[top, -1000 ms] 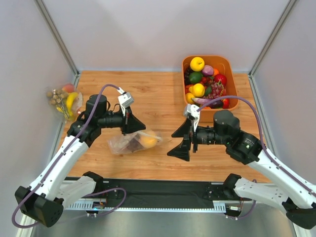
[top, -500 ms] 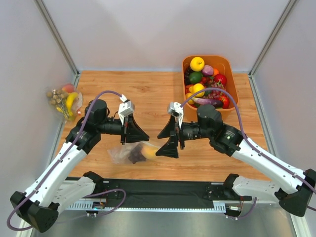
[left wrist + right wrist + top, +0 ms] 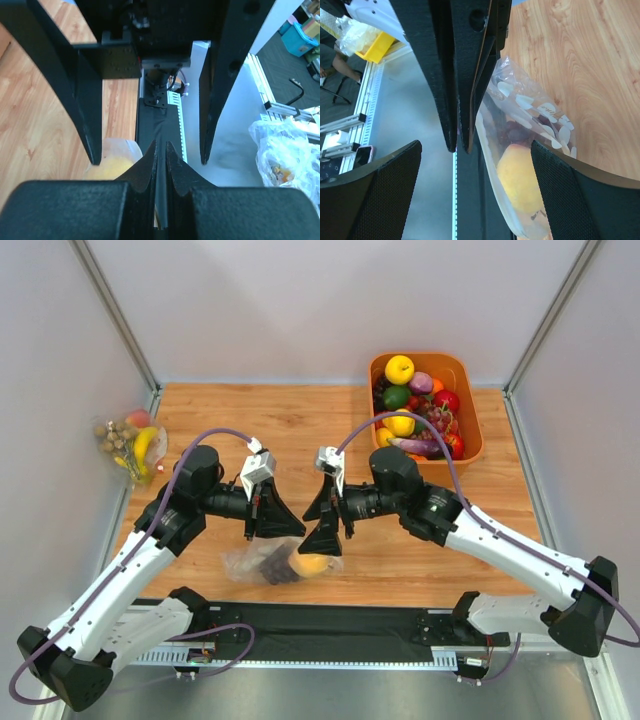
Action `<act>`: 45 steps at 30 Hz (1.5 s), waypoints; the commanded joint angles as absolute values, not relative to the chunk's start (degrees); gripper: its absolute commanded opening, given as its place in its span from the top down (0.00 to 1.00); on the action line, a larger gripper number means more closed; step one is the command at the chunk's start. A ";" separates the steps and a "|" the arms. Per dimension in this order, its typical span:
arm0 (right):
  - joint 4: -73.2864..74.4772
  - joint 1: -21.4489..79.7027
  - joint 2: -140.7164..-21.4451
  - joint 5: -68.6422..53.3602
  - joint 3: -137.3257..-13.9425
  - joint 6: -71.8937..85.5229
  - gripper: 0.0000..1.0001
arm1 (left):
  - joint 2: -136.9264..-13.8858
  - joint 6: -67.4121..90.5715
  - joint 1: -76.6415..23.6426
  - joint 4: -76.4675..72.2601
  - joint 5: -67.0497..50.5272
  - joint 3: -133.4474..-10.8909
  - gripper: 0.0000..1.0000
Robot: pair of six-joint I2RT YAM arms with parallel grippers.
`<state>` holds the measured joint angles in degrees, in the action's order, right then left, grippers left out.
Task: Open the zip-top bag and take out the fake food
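Note:
The zip-top bag (image 3: pixel 262 565), clear with pale round spots, hangs by its top edge from my left gripper (image 3: pixel 296 528), which is shut on it. The fake food is inside: a round orange-yellow fruit (image 3: pixel 312 564) and dark purple grapes (image 3: pixel 276 566). In the right wrist view the bag (image 3: pixel 540 122) drops from the left gripper's closed fingers (image 3: pixel 445 85), with the fruit (image 3: pixel 520 182) below the grapes (image 3: pixel 516 134). My right gripper (image 3: pixel 318 522) faces the left one, open, its tips either side of the left fingertips and the bag's top. A thin plastic strip sits between the left gripper's (image 3: pixel 161 146) jaws.
An orange basket (image 3: pixel 470 375) full of plastic fruit stands at the back right. A second clear bag (image 3: pixel 130 440) with banana, peach and nuts lies at the far left wall. A black mat (image 3: pixel 330 622) lines the near edge.
The right gripper has swung left and now faces the left gripper. The left gripper has carried the bag slightly right and toward the near edge.

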<state>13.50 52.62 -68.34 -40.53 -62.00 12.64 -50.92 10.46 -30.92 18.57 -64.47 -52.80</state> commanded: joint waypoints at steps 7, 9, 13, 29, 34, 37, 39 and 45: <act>15.74 60.11 -71.37 -28.66 -63.90 6.95 0.14 | -50.01 11.42 -31.38 14.42 -64.95 -52.47 1.00; 14.25 61.43 -71.19 -25.76 -62.41 7.03 0.21 | -50.10 11.95 -31.38 13.98 -64.69 -52.30 1.00; 11.52 62.58 -70.40 -22.86 -59.77 7.73 0.48 | -49.92 12.13 -31.38 13.45 -63.81 -52.03 1.00; 8.70 64.60 -64.69 -13.63 -53.09 9.14 1.00 | -47.55 8.09 -31.38 18.02 -59.76 -53.17 0.31; 8.96 64.60 -61.44 -12.22 -51.77 9.32 1.00 | -47.90 6.51 -31.38 20.04 -61.43 -53.79 0.27; 9.49 64.60 -59.77 -11.16 -51.15 9.23 1.00 | -47.90 6.24 -31.38 19.87 -63.10 -53.62 0.27; 9.67 64.60 -58.89 -10.99 -51.07 9.23 1.00 | -48.60 6.59 -31.38 19.60 -63.10 -53.35 0.27; 10.11 64.60 -57.04 -8.97 -50.54 8.96 1.00 | -49.39 5.01 -31.38 22.06 -63.02 -53.96 0.27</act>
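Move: The bag hangs from the left hand's shut fingers. The stretch of its zip edge that the open right hand is after lies about 2 cm to that hand's left, 1 cm back and 6 cm below; from the left hand it is some 3 cm right, 1 cm back and 5 cm down. Inside the bag, the yellow fruit sits roughly 13 cm under the right hand and 1 cm back, with the dark fruit 5 cm to the left of it. The right fingers shut on the bag's zip edge after sinking about 6 cm while edging left and slightly back, then keep that pinch and draw it right some 4 cm, rising about 2 cm at the end. Once they have closed, the left fingers, nearly in place, let go of the bag and open wide around the white slider. ##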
